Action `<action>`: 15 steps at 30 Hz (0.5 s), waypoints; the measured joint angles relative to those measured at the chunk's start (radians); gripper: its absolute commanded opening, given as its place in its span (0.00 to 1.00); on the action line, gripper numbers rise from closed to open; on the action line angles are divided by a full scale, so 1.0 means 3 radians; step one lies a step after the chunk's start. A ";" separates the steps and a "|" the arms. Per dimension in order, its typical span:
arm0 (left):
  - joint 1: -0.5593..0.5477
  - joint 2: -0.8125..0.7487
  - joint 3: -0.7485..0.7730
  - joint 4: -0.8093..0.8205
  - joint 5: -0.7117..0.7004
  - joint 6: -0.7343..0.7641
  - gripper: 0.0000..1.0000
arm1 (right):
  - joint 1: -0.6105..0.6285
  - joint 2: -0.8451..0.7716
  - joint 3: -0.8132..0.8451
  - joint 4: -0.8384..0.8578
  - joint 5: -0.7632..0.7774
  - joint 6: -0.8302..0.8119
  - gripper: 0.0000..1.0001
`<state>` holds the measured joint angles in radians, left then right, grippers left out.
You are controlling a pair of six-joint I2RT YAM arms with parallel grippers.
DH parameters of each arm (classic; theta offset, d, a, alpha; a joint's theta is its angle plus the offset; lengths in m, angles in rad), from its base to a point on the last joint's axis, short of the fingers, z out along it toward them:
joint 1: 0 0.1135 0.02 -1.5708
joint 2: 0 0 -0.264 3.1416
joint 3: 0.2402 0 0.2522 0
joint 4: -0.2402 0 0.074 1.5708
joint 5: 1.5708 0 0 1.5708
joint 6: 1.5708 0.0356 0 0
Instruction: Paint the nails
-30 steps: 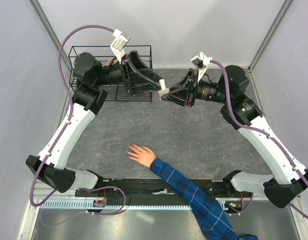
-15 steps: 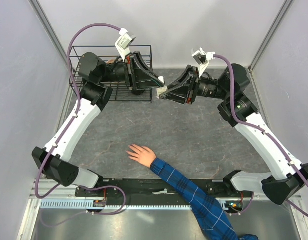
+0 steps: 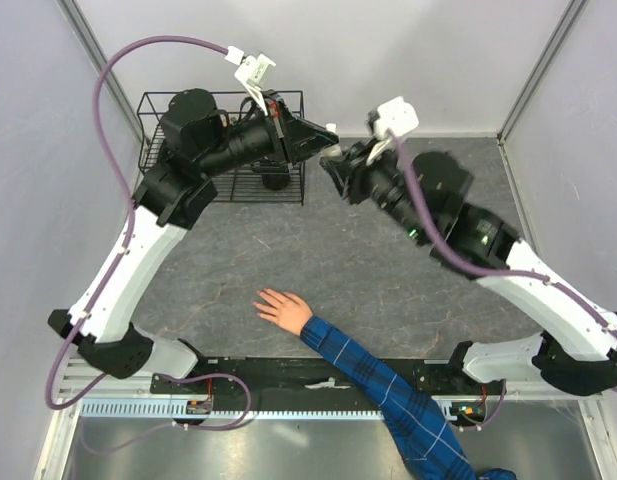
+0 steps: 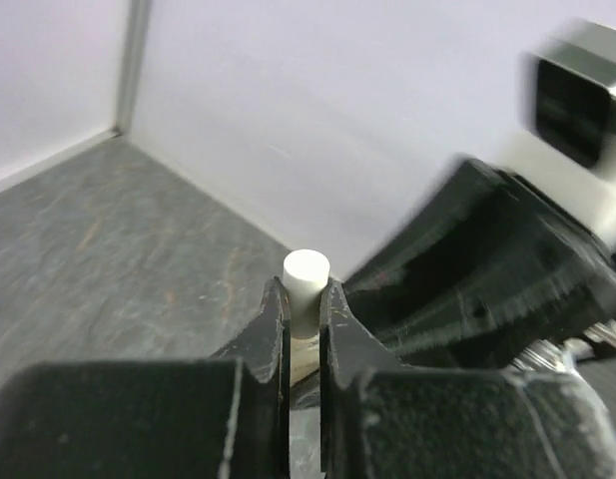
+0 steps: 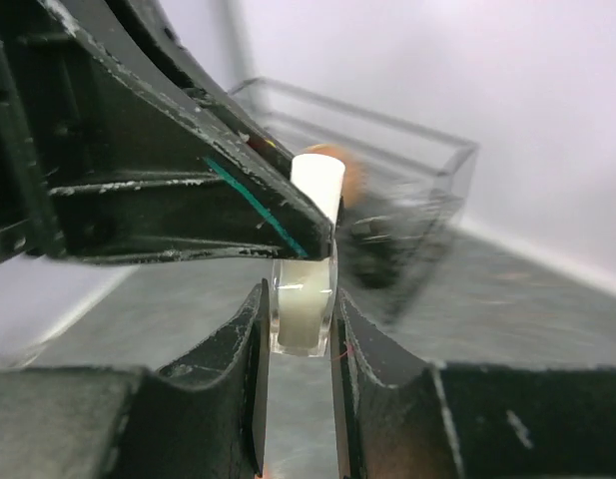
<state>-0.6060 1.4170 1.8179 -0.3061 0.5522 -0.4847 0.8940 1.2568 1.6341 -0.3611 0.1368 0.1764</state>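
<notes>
A bare hand (image 3: 284, 308) with a blue plaid sleeve (image 3: 388, 395) lies flat on the table near the front. Its nails are too small to make out. High above the back of the table both grippers meet at a small clear bottle (image 5: 304, 304) of pale liquid. My right gripper (image 5: 300, 311) is shut on the bottle's glass body. My left gripper (image 4: 304, 295) is shut on its white cap (image 4: 307, 273). In the top view the left gripper (image 3: 322, 140) and right gripper (image 3: 337, 163) touch tip to tip around the bottle (image 3: 331, 150).
A black wire basket (image 3: 160, 140) stands at the back left, partly under the left arm, and shows blurred behind the bottle as the basket (image 5: 427, 165) in the right wrist view. Grey walls close in the back and sides.
The left gripper has closed on the bottle's cap. Both arms have shifted toward the back wall, the right arm swinging left and rising. The hand has stayed still.
</notes>
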 measured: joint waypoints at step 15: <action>-0.0277 0.0036 0.0323 -0.1005 -0.0834 0.0427 0.58 | 0.0926 0.0126 -0.0140 -0.0037 0.1719 -0.1129 0.00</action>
<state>-0.6891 1.4277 1.9148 -0.6075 0.3019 -0.3565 1.1717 1.2945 1.5921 -0.3721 0.6525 -0.1623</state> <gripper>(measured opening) 0.482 0.319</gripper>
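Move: The cap is already pinched in my left fingertips, and the bottle under it lies about 3 cm straight below that hand point. My right fingers already hold the bottle, the cap some 3 cm above them. From my left hand, the false hand to be painted is roughly 12 cm back, 9 cm to the left and 47 cm down; the black mug is about 22 cm ahead, 15 cm left and 41 cm down. I finish the untwisting: my left hand turns the cap about 10 degrees counter-clockwise while my right swings the bottle clockwise some 20, then partly back, its left side dipping. Both hands ease back and up a little, then sink together to end about 3 cm lower. At the end my left fingers open to about half and let go of the cap; my right keeps its grip. ##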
